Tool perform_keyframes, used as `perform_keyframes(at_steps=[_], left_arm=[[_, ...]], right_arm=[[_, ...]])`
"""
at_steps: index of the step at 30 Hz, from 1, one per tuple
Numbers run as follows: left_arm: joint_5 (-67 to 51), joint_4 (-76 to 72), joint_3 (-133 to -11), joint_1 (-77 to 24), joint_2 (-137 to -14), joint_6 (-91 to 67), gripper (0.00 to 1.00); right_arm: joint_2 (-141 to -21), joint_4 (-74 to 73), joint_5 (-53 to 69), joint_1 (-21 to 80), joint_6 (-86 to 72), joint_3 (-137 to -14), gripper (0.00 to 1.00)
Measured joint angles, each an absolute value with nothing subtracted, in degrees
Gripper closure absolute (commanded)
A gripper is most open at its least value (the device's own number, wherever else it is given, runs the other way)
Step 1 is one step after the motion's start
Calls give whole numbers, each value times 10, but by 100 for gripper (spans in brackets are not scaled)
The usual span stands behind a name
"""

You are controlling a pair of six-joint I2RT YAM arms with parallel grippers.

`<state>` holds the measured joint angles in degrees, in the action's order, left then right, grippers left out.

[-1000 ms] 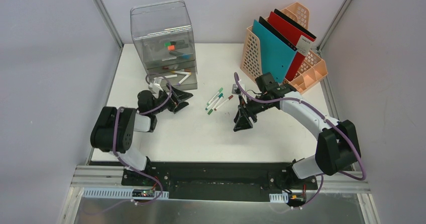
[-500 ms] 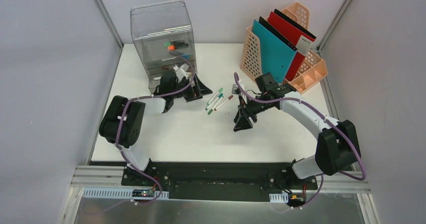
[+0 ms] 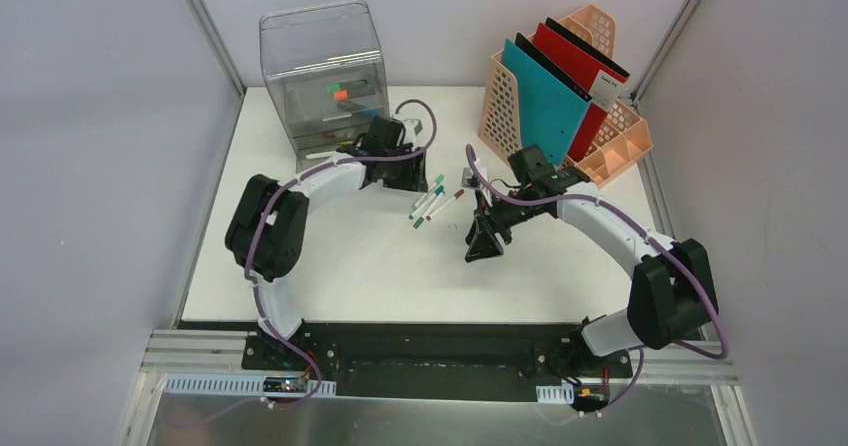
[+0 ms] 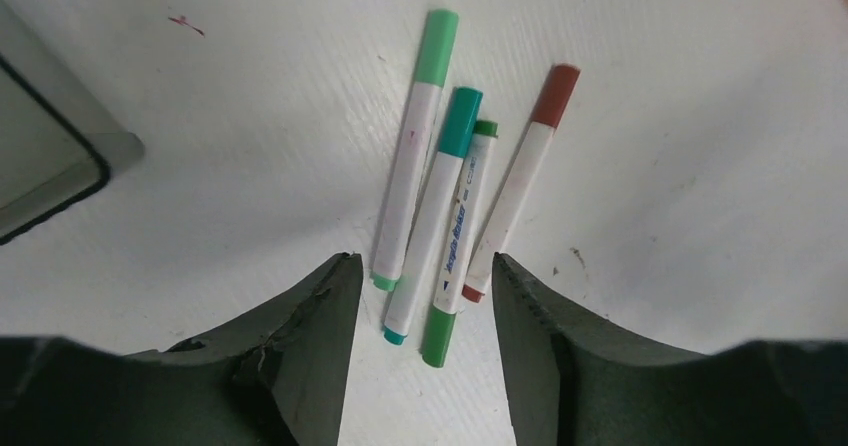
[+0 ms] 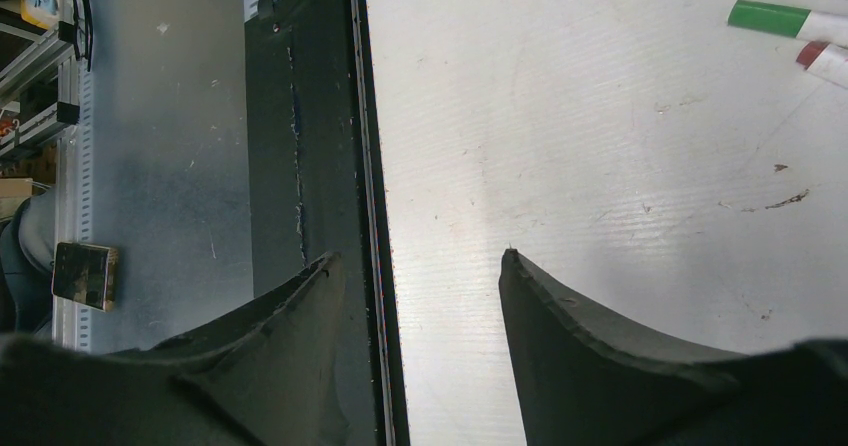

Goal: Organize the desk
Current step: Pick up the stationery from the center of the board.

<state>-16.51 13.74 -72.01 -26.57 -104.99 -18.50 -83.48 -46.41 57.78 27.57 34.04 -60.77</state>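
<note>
The white desk (image 3: 380, 266) carries several markers (image 3: 430, 200) lying side by side near its middle. My left gripper (image 3: 409, 179) hovers just left of them, open. In the left wrist view its fingers (image 4: 320, 306) straddle the near ends of the markers: a light green one (image 4: 412, 156), a teal one (image 4: 438, 216), a green one (image 4: 462, 236) and a red one (image 4: 520, 186), none of them gripped. My right gripper (image 3: 484, 243) hangs open over bare desk to the right, nothing between its jaws (image 5: 420, 261).
A clear drawer unit (image 3: 325, 76) stands at the back left. A peach file rack (image 3: 605, 126) with teal and red folders stands at the back right. The black rail (image 3: 440, 351) runs along the near edge.
My left arm has swung right from the front of the drawer unit to the markers, and its jaws have narrowed. The right arm has not moved.
</note>
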Motion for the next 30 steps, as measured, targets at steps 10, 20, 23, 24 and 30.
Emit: perform_keyframes(at_steps=[10,20,23,24,30], left_arm=[[-79,239,-815,-321,-1115,-91,65],[-46,284,-873,-323,-1162,-50,75],[-46,289,-879,-323,-1171,-48,75],[-46,290,-880,-323,-1173,-48,75],[-46,295,-885,-323,-1179,-46,74]], right_arm=[[-835,-464,578,276,342,-608,39],[-835,-466,578,276,343,-608,39],[-835,-466,578,276,343,-608,39],[-835,-466,578,276,343,-608,39],[-835,-466,578,276,344,-608,39]])
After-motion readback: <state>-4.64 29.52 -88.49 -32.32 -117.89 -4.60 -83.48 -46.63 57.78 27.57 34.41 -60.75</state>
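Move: The light green marker lies about 3 cm ahead of the left hand, 5 cm to its right and 7 cm below. The teal marker is 3 cm nearer the base than that one and the dark green marker 5 cm nearer, both 5 cm right of the hand; the brown marker is level with the hand, 9 cm to its right. From the right hand the light green marker is roughly 17 cm ahead, 13 cm left and 13 cm below. Down towards the light green marker, the left hand sinks about 4 cm, first drawing back a centimetre, then easing some 2 cm forward and ending slightly to the right. The wrist tilts roughly 20 degrees so the fingers point more steeply down, with a small clockwise turn, while the half-open fingers narrow to about a quarter open above the marker's lower half, not yet gripping. ##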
